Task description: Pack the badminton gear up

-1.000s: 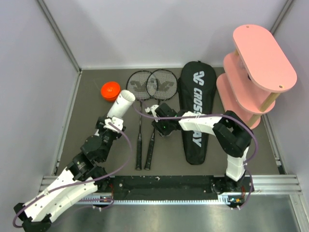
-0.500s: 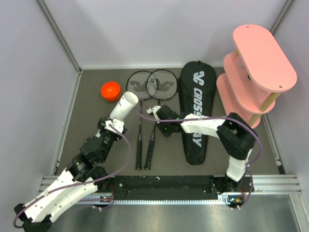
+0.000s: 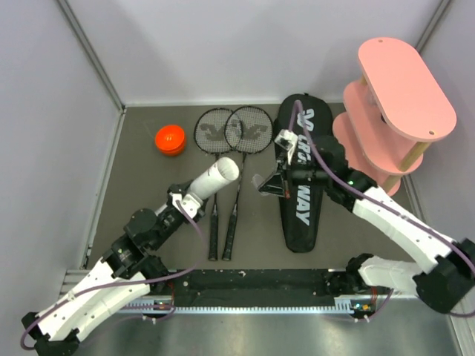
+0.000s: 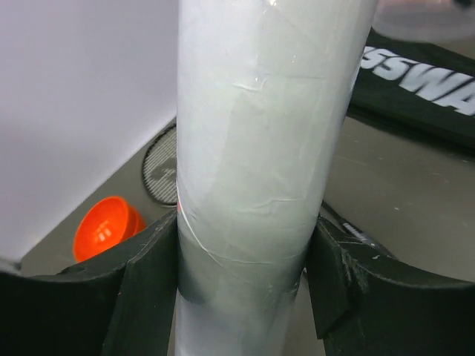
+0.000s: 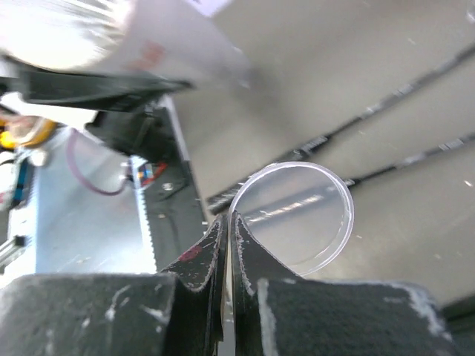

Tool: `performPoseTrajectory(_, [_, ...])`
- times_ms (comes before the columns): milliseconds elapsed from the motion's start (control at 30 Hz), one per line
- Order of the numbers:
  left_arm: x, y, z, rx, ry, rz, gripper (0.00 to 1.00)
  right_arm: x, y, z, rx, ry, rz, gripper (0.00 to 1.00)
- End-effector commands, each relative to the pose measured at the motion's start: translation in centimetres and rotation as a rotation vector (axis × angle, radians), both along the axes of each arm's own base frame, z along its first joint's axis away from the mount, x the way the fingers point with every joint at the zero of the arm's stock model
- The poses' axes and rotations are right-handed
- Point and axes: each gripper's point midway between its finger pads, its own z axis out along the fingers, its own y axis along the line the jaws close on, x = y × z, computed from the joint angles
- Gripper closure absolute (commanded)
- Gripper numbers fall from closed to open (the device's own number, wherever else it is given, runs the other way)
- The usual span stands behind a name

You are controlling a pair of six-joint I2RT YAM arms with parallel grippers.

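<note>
My left gripper (image 3: 185, 204) is shut on the long white tube (image 3: 211, 180) and holds it off the table, tilted up towards the right. In the left wrist view the tube (image 4: 260, 148) fills the gap between both black fingers (image 4: 148, 274). My right gripper (image 3: 269, 183) hovers over the bag's left edge, shut on the rim of a clear round lid (image 5: 293, 215). The orange bowl (image 3: 170, 139) lies at the back left. Two black rackets (image 3: 223, 193) lie side by side, heads at the back. The black CROSSWAY bag (image 3: 300, 200) lies to their right.
The pink tiered shelf (image 3: 397, 111) stands at the back right, close to the bag. Grey walls (image 3: 44, 111) close in the left, back and right sides. A metal rail (image 3: 252, 285) runs along the near edge by the arm bases.
My right gripper closed on the clear lid by the racket shafts, then rose and moved right towards the bag. The left arm swung the tube's far end rightwards over the rackets.
</note>
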Motion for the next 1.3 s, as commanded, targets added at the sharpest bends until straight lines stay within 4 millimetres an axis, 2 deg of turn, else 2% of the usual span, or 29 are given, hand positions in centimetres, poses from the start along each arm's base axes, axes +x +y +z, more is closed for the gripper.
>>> performPoseTrajectory(0, [-1.8, -3.5, 0.9, -0.018, -0.016, -0.216, 1.00, -5.2, -0.5, 6.8, 0.169, -0.081, 0.191, 1.00])
performPoseTrajectory(133, [-2.7, -4.9, 0.1, 0.006, 0.010, -0.304, 1.00, -6.2, -1.4, 9.3, 0.177, -0.144, 0.188, 1.00])
performPoseTrajectory(300, [-3.4, -5.6, -0.3, 0.015, 0.016, -0.367, 1.00, -7.4, -0.4, 10.4, 0.165, -0.153, 0.242, 1.00])
performPoseTrajectory(567, [-3.5, -5.8, -0.7, 0.026, 0.024, -0.377, 1.00, -8.3, 1.7, 10.4, 0.143, -0.152, 0.291, 1.00])
performPoseTrajectory(1267, [-3.8, -6.1, -0.7, 0.030, 0.024, -0.398, 1.00, -8.7, 3.1, 10.6, 0.142, -0.108, 0.333, 1.00])
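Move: The right hand holds the clear lid by its edge, and the open mouth of the shuttlecock tube is about 14 cm to its left, level fore and aft, and some 12 cm higher. Down on the table, some 24 cm below, the nearer racket handle is about 14 cm left and 7 cm back, and the racket bag 15 cm right and 18 cm ahead. From the left hand, which grips the tube, the lid is roughly 18 cm right, 6 cm ahead and 4 cm lower. Up and back by about 8 cm each, the right hand keeps its pinch on the lid, turns slightly counter-clockwise, then eases left to bring the lid up against the tube's mouth. Meanwhile the left hand, still gripping the tube, swings it some 20 degrees clockwise while going right, back and a little down to meet the lid, then nearly stops. ##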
